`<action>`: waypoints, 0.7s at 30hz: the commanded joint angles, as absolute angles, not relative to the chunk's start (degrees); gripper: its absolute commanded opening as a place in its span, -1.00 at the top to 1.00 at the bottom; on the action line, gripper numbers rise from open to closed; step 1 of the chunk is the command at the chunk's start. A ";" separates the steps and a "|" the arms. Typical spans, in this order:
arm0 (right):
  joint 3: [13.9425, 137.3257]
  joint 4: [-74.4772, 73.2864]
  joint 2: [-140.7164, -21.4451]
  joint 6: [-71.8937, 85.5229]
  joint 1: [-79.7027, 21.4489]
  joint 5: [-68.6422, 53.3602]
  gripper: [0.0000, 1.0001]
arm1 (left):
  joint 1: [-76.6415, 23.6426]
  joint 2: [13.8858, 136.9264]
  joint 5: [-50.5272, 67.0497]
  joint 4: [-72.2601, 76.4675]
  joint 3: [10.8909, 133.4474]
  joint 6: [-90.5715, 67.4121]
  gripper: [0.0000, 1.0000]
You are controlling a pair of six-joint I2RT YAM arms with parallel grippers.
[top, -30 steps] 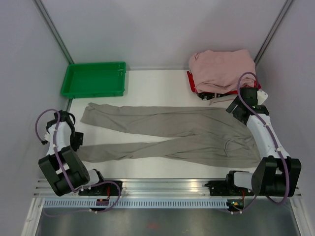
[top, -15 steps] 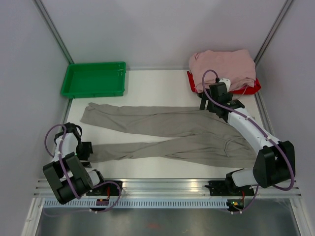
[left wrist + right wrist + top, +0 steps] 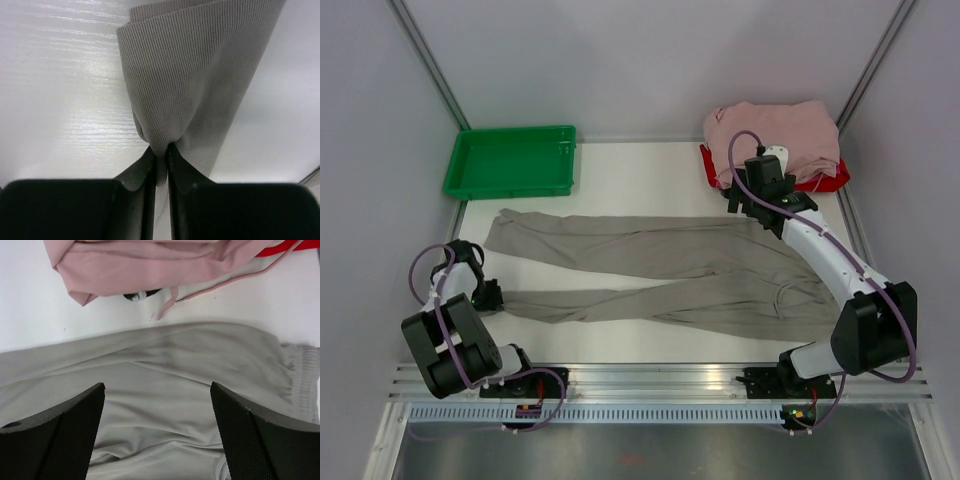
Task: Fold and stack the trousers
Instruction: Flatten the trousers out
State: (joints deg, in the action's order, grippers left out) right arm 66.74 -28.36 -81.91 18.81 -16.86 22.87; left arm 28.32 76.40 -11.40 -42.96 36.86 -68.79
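Observation:
The taupe trousers (image 3: pixel 660 270) lie spread across the white table, legs pointing left and waist at the right. My left gripper (image 3: pixel 492 296) is shut on the cuff end of the near leg; in the left wrist view the trousers (image 3: pixel 200 75) bunch into a pinched fold between my left gripper (image 3: pixel 160 152) jaws. My right gripper (image 3: pixel 748 207) hovers open over the upper edge of the trousers near the waist. In the right wrist view the right gripper (image 3: pixel 157 387) has wide-spread fingers above the trousers (image 3: pixel 165 385), with nothing between them.
A green tray (image 3: pixel 510 162) sits at the back left. A pile of pale pink garments (image 3: pixel 772 140) rests on something red (image 3: pixel 825 180) at the back right, its drawstring (image 3: pixel 210 290) trailing near the trousers' waist. Side walls close in on both sides.
My left gripper came down onto the near leg's cuff and shut on it, pulling the end slightly right. My right arm swung left from the table's right edge to above the waist.

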 commanded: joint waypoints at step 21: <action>69.35 -28.74 -85.87 19.34 -16.79 27.51 -0.88 | 28.74 63.18 -35.34 -61.01 54.67 -44.57 0.93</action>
State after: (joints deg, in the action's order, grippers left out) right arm 69.84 -30.35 -86.11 18.68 -16.86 26.85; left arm 28.51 59.11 -33.61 -63.07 54.28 -55.75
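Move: The near leg's end of the trousers is already between the left hand's part-closed fingers, its middle some 3 cm to the left at about fingertip height. The far leg's end lies flat about 18 cm farther forward and 3 cm to the right of this hand, with the green tray some 37 cm forward and 3 cm right. From the right hand, the near leg's end is roughly 67 cm left, 20 cm back and 17 cm below. The left fingers close fully and pinch the near leg just short of its hem. Keeping that pinch, the hand lifts the leg end some 14 cm off the table, drawing it about 6 cm left, away from the waist, and a little back, while the wrist tilts about 25 degrees so the fingertips swing out to the left. ##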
